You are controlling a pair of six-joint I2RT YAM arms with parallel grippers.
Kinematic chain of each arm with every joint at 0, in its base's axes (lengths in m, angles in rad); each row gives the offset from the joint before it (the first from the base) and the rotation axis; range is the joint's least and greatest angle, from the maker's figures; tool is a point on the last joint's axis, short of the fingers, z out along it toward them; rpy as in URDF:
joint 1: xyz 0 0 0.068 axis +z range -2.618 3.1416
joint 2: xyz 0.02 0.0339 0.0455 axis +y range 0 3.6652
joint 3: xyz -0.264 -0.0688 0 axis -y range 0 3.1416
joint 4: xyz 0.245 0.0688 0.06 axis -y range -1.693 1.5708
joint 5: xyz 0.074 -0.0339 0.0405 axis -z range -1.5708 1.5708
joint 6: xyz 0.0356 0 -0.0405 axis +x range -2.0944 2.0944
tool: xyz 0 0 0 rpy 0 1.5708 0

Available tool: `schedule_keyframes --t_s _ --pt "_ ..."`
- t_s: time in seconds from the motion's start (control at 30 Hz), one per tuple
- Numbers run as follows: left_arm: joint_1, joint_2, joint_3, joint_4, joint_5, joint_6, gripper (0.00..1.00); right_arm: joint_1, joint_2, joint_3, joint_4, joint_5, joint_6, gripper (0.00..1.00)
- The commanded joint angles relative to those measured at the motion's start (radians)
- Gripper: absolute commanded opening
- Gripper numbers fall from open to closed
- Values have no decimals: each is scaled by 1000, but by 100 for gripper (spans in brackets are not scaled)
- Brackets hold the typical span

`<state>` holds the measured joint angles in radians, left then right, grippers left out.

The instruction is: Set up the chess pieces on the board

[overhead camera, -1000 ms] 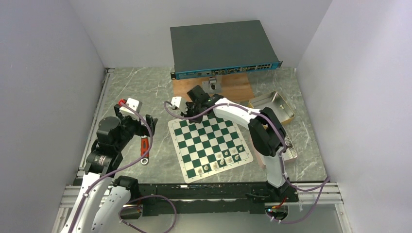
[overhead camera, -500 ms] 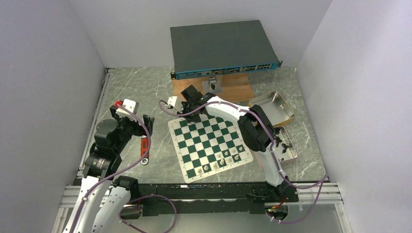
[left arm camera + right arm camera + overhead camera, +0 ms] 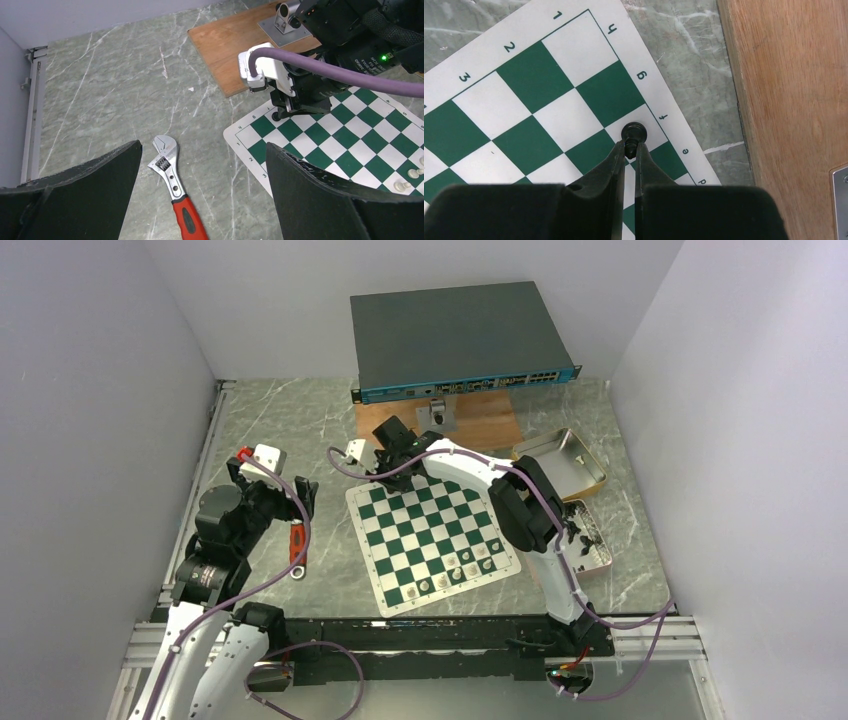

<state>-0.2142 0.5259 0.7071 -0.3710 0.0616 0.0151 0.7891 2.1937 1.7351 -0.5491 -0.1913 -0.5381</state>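
My right gripper [image 3: 630,147] is shut on a small black chess piece [image 3: 633,133], whose base rests on a white square at the board's [image 3: 522,76] far edge, by the letter f. From above, that gripper [image 3: 389,473] hangs over the far left corner of the green and white board [image 3: 430,525]. The left wrist view shows the same piece [image 3: 275,116] under the right gripper's fingers [image 3: 286,106]. A few white pieces [image 3: 464,566] stand along the near rows. More black pieces [image 3: 582,531] lie in the tray on the right. My left gripper [image 3: 203,146] is open and empty, left of the board.
A red-handled adjustable wrench [image 3: 172,187] lies on the marble below my left gripper. A wooden slab [image 3: 470,420] with a metal bracket and a network switch [image 3: 455,335] stand behind the board. An open yellow tin [image 3: 562,460] and the pink tray [image 3: 596,562] sit to the right.
My right gripper, still shut on the black piece, came down at the board's far edge and then stopped. The left arm shifted slightly left.
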Motion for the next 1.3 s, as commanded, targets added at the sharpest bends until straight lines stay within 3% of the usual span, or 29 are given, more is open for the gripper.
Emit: schedule_keyframes --t_s 0.0,0.73,1.0,1.27 --pt "7 0 2 31 -3 0 99 4 14 38 -8 5 11 6" --pt "11 1 2 31 4 0 99 5 23 35 0 24 13 30" --pt "12 -1 3 30 7 0 99 -8 -12 39 -4 35 23 51" --pt "12 -10 -1 37 28 2 99 -13 -195 -56 -50 -22 -24 75"
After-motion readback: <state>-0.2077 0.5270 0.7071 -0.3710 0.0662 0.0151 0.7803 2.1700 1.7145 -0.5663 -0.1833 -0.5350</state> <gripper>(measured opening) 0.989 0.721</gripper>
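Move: The black chess piece is already between the right fingers, its middle about 1 cm below the hand point, on the third square from the left in the board's far row. From that hand the board's far-left corner lies about 10 cm left and 2 cm back, the metal bracket some 17 cm ahead and 11 cm right, and the white pieces roughly 21 cm back and 12 cm right. From the left hand the black piece is about 11 cm ahead, 22 cm right and 24 cm down. The right hand stays over the far-row square and opens its nearly shut fingers, slowly at first and then faster, to about three quarters wide, settling some 1 cm lower as the pads let go of the black chess piece. Right at the end, with the fingers still spreading, the hand turns upward by a little over 1 cm and drifts about 1 cm to its right, its tilt practically unchanged and both fingers clear of the piece. ##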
